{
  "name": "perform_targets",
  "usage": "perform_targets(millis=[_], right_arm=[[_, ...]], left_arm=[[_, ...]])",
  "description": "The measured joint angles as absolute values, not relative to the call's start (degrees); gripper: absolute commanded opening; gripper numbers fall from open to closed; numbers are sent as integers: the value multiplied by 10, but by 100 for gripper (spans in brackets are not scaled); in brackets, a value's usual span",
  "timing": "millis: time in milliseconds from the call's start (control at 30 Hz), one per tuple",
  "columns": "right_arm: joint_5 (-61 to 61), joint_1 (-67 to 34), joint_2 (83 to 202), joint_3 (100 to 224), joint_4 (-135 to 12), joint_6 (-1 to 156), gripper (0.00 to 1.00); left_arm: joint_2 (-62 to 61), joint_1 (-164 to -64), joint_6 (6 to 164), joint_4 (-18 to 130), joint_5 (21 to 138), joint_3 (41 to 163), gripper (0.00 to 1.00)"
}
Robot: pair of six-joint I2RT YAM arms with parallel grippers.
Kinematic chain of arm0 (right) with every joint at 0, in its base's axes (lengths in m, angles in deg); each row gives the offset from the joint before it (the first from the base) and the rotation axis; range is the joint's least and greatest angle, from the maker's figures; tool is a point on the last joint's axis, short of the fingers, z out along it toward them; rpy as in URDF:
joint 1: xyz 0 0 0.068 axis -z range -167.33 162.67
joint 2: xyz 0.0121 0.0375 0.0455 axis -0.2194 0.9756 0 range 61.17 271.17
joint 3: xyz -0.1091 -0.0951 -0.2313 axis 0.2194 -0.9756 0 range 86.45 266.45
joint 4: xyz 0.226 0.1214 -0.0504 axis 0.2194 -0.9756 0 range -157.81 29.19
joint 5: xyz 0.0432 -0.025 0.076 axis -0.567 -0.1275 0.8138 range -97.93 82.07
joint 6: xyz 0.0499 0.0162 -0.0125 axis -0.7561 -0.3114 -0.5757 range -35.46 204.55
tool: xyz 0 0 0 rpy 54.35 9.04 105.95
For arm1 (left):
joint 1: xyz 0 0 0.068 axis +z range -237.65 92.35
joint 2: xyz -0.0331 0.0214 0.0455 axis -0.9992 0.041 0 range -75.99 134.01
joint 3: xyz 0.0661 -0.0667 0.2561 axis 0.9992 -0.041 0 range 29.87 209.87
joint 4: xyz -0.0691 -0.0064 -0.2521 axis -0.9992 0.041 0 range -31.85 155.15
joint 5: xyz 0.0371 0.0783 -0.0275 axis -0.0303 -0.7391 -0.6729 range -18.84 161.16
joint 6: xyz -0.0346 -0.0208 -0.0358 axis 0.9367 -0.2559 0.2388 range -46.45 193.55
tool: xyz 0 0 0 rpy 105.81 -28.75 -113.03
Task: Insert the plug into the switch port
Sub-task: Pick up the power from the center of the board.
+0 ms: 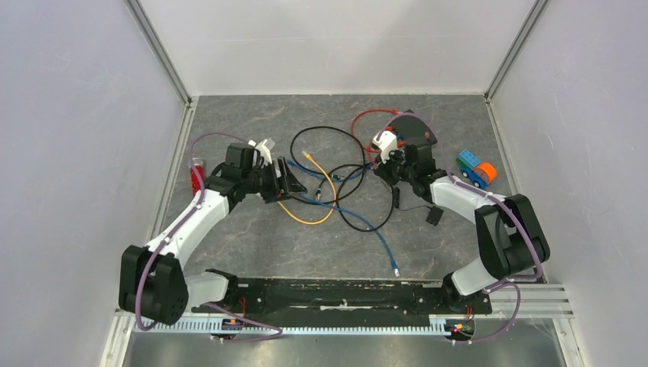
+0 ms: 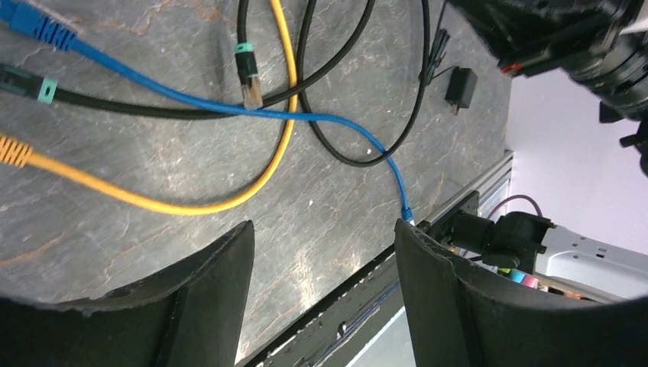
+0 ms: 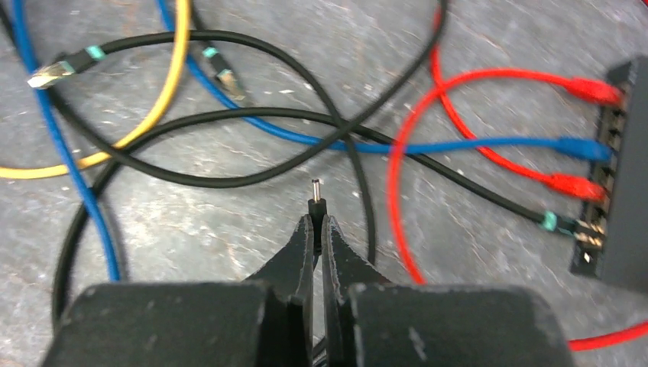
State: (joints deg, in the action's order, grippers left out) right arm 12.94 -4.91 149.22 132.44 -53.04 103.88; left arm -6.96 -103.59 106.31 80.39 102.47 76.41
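My right gripper (image 3: 318,222) is shut on a small black barrel plug (image 3: 315,200), whose metal tip sticks out past the fingertips above the table. The black switch (image 3: 620,164) lies at the right edge of the right wrist view, with red, blue and black cables in its ports. In the top view the right gripper (image 1: 387,163) hovers just in front of the switch (image 1: 415,125). My left gripper (image 2: 325,229) is open with nothing between its fingers, over the cable tangle at centre left (image 1: 293,183).
Loose yellow (image 1: 325,183), blue (image 1: 380,229) and black (image 1: 336,138) cables sprawl between the arms. A black power adapter (image 1: 434,215) lies near the right arm. A toy car (image 1: 477,170) sits at the right, and a red object (image 1: 196,177) by the left wall.
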Motion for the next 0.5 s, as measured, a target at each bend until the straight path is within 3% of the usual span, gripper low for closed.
perform_targets(millis=[500], right_arm=[[224,-160,1490,1344,-547,1108,0]], left_arm=[[69,-1092,1117,654,1101,818,69]])
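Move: The right hand already holds the power plug at its fingertips. The left gripper, where the plug is headed, is some 23 cm to the right hand's left, 4 cm nearer the base and a little higher. From the right hand, a loose black cable plug lies about 12 cm left, 2 cm back and 8 cm below; the switch sits roughly 12 cm ahead, 9 cm right and 7 cm below. From the left hand, the power plug is about 23 cm right, 4 cm ahead and 5 cm lower. Still pinching the power plug in shut fingers, the right hand carries it left about 9 cm and back about 5 cm over the loose cables, rising slightly and swinging some 20 degrees counter-clockwise. The left hand comes to meet it with fingers still wide open, going right 6 to 7 cm and forward about 3 cm, speeding up as it nears. ##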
